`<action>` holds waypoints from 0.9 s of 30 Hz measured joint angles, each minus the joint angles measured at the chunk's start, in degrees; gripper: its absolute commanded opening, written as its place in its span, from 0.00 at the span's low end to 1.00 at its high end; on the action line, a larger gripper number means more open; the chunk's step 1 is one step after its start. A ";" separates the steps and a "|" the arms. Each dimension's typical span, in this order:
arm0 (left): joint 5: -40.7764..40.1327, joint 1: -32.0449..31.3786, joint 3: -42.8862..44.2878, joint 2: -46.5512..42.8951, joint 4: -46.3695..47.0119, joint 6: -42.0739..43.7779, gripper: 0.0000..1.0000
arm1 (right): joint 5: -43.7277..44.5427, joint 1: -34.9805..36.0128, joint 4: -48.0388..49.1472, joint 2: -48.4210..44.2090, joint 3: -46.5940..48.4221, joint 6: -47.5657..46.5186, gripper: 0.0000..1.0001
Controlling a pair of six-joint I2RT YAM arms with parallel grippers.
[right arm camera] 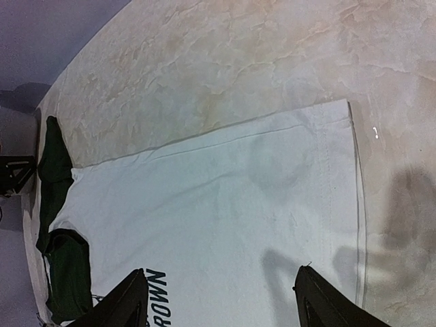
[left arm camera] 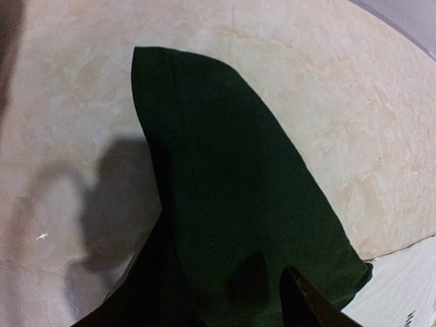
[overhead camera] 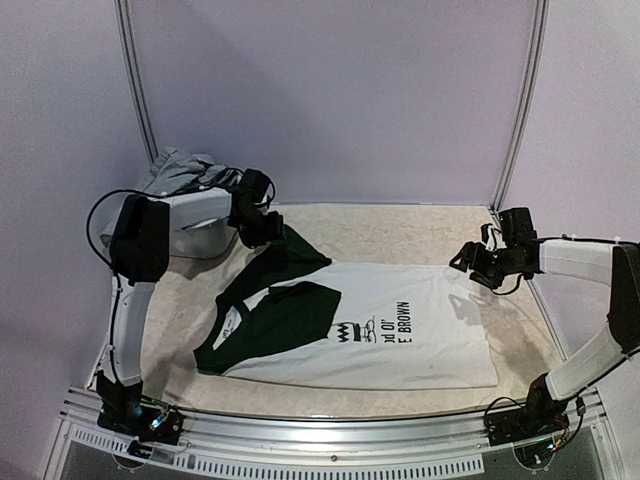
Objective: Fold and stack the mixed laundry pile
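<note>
A white T-shirt (overhead camera: 420, 340) with dark green sleeves and black print lies flat on the table, collar to the left. Its near sleeve (overhead camera: 285, 315) is folded over the chest. The far sleeve (overhead camera: 292, 255) sticks out toward the back. My left gripper (overhead camera: 262, 230) hovers open just over that far sleeve (left arm camera: 225, 191); one fingertip (left arm camera: 303, 303) shows and throws a shadow on the cloth. My right gripper (overhead camera: 468, 262) hangs open above the shirt's far hem corner (right arm camera: 340, 112), its jaws (right arm camera: 221, 279) wide apart over the white cloth (right arm camera: 204, 204), holding nothing.
A white basket (overhead camera: 192, 243) stands at the back left behind the left arm, with grey garments (overhead camera: 180, 172) heaped in it. Metal frame posts (overhead camera: 520, 110) rise at the back corners. Bare beige tabletop (overhead camera: 400, 230) lies beyond the shirt.
</note>
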 measured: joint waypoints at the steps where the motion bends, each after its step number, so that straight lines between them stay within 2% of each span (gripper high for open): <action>1: 0.20 0.02 -0.26 0.11 -0.07 -0.17 0.63 | 0.00 0.00 0.20 0.37 0.26 -0.02 0.75; 15: 3.48 0.02 -1.51 1.38 1.99 -1.77 0.51 | -0.63 0.00 1.44 3.23 0.98 0.00 0.75; 20: 4.20 0.02 -1.46 1.51 2.16 -2.36 0.41 | -0.66 0.00 1.49 3.23 0.98 0.00 0.74; 27: 5.31 0.02 -0.35 2.58 2.91 -2.71 0.22 | -0.63 0.00 1.49 3.58 1.01 0.00 0.75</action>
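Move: The left gripper is half open just over the far green sleeve; the sleeve's middle lies about 4 cm to its right, 1 cm ahead and roughly 3 cm below. The near sleeve, folded onto the shirt, is some 20 cm back and 10 cm right; the laundry basket stands about 25 cm left and 5 cm farther out. From the right hand, the far sleeve is around 14 cm ahead and 51 cm left. Lower the left gripper about 2 cm into the far sleeve, easing it some 1.5 cm to the right as you go. Keep the fingers pointing steeply down, and steadily close them from about two-thirds open to under a third, bringing the tips together on the green cloth to gather a pinch of it. ##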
